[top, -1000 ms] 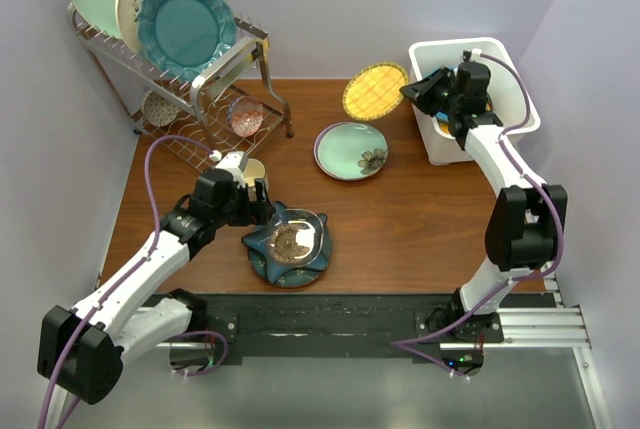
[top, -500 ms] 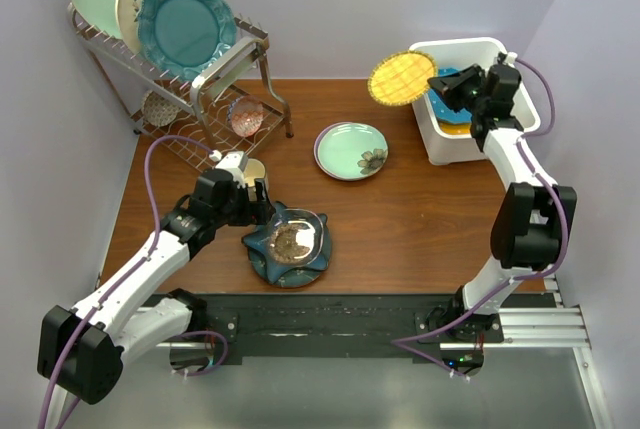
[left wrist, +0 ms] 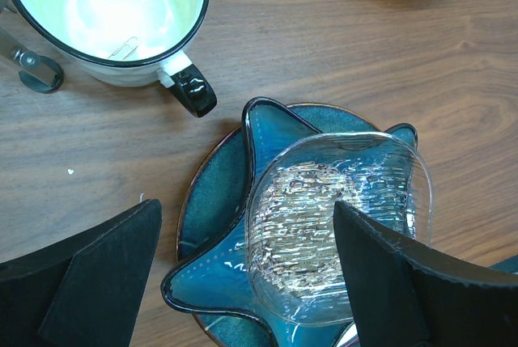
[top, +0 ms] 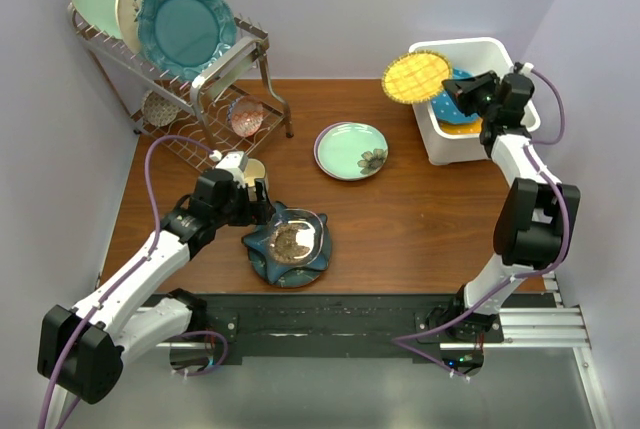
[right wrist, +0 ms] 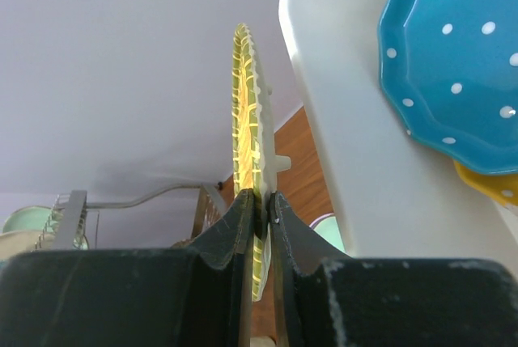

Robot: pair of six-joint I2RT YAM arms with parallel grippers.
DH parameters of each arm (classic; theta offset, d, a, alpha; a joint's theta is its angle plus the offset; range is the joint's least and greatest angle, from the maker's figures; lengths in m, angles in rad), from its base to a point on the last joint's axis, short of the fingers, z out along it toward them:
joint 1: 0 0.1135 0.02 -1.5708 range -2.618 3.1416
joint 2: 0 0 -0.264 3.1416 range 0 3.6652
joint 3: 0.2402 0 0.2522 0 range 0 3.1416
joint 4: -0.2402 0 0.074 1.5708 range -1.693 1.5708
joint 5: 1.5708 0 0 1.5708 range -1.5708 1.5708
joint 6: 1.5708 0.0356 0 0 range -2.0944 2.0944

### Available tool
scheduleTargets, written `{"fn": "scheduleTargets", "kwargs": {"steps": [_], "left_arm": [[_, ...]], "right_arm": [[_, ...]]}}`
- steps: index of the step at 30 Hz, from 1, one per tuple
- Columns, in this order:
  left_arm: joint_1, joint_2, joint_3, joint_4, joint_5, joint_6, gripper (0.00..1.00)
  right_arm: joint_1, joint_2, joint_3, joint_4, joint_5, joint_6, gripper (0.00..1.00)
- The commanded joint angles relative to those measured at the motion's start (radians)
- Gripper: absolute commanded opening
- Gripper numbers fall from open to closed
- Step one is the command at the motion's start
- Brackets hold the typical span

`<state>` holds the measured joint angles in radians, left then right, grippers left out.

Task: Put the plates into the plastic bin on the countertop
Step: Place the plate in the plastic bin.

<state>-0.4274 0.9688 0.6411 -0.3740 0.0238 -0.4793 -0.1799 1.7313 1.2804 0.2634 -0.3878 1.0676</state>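
My right gripper (top: 452, 95) is shut on the rim of the yellow lattice plate (top: 415, 76), holding it in the air over the left rim of the white plastic bin (top: 478, 49). In the right wrist view the plate (right wrist: 247, 96) stands edge-on between my fingers (right wrist: 243, 226). A blue dotted plate (right wrist: 457, 56) lies in the bin over an orange one (right wrist: 486, 185). A pale green plate (top: 351, 150) lies on the countertop (top: 420, 219). My left gripper (left wrist: 243, 282) is open above a dark teal star-shaped plate (left wrist: 218, 226) that carries a clear glass dish (left wrist: 332, 217).
A wire rack (top: 190, 99) at the back left holds upright mint, cream and teal plates. A cream cup with a black handle (left wrist: 113, 15) stands beside the teal plate. Walls close in the table at the back and sides.
My right gripper has carried the yellow lattice plate right, up to the bin's left rim. The left arm has not moved.
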Motion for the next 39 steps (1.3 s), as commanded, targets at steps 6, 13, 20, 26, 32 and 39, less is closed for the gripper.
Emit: {"fn": "scheduleTargets", "kwargs": {"steps": [6, 13, 20, 26, 32, 39], "left_arm": [[0.006, 0.008, 0.000, 0.037, 0.005, -0.008, 0.92], [0.004, 0.008, -0.001, 0.040, 0.007, -0.008, 0.92], [0.006, 0.015, 0.000, 0.040, 0.007, -0.008, 0.92], [0.006, 0.013, -0.001, 0.041, 0.005, -0.008, 0.92], [0.006, 0.016, -0.001, 0.040, 0.007, -0.008, 0.91], [0.006, 0.011, -0.003, 0.040, 0.002, -0.008, 0.92]], "right_arm": [[-0.050, 0.034, -0.052, 0.229, -0.039, 0.112, 0.00], [-0.082, 0.060, -0.064, 0.284, -0.063, 0.146, 0.00], [-0.105, 0.076, -0.062, 0.361, -0.086, 0.195, 0.00], [-0.122, 0.089, -0.095, 0.421, -0.080, 0.238, 0.00], [-0.139, 0.102, -0.128, 0.453, -0.066, 0.259, 0.00], [-0.155, 0.116, -0.122, 0.459, -0.045, 0.269, 0.00]]}}
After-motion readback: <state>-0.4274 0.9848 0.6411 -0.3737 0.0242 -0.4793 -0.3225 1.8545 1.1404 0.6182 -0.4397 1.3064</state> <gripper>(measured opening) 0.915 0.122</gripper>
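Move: The pie-pattern plate is already pinched by its rim in the right hand. The plastic bin's middle lies about 7 cm to that hand's right, roughly 1 cm ahead and some 15 cm below. Inside the bin, the blue dotted plate is about 5 cm right, 1 cm back and 15 cm down; the green flowered plate on the counter is some 25 cm left, 16 cm back and 25 cm down. From the left hand the bin is about 60 cm right and 28 cm ahead, near its own height. Rightward by about 7 cm, with hardly any reach forward, the right hand carries the pie-pattern plate in from the bin's left wall over the blue dotted plate. It dips some 3 cm, lifts about 2 cm, then sinks again to end 4 cm lower, the wrist rolling roughly 12 degrees with its left side rising. The fingers keep their pinch on the rim. ##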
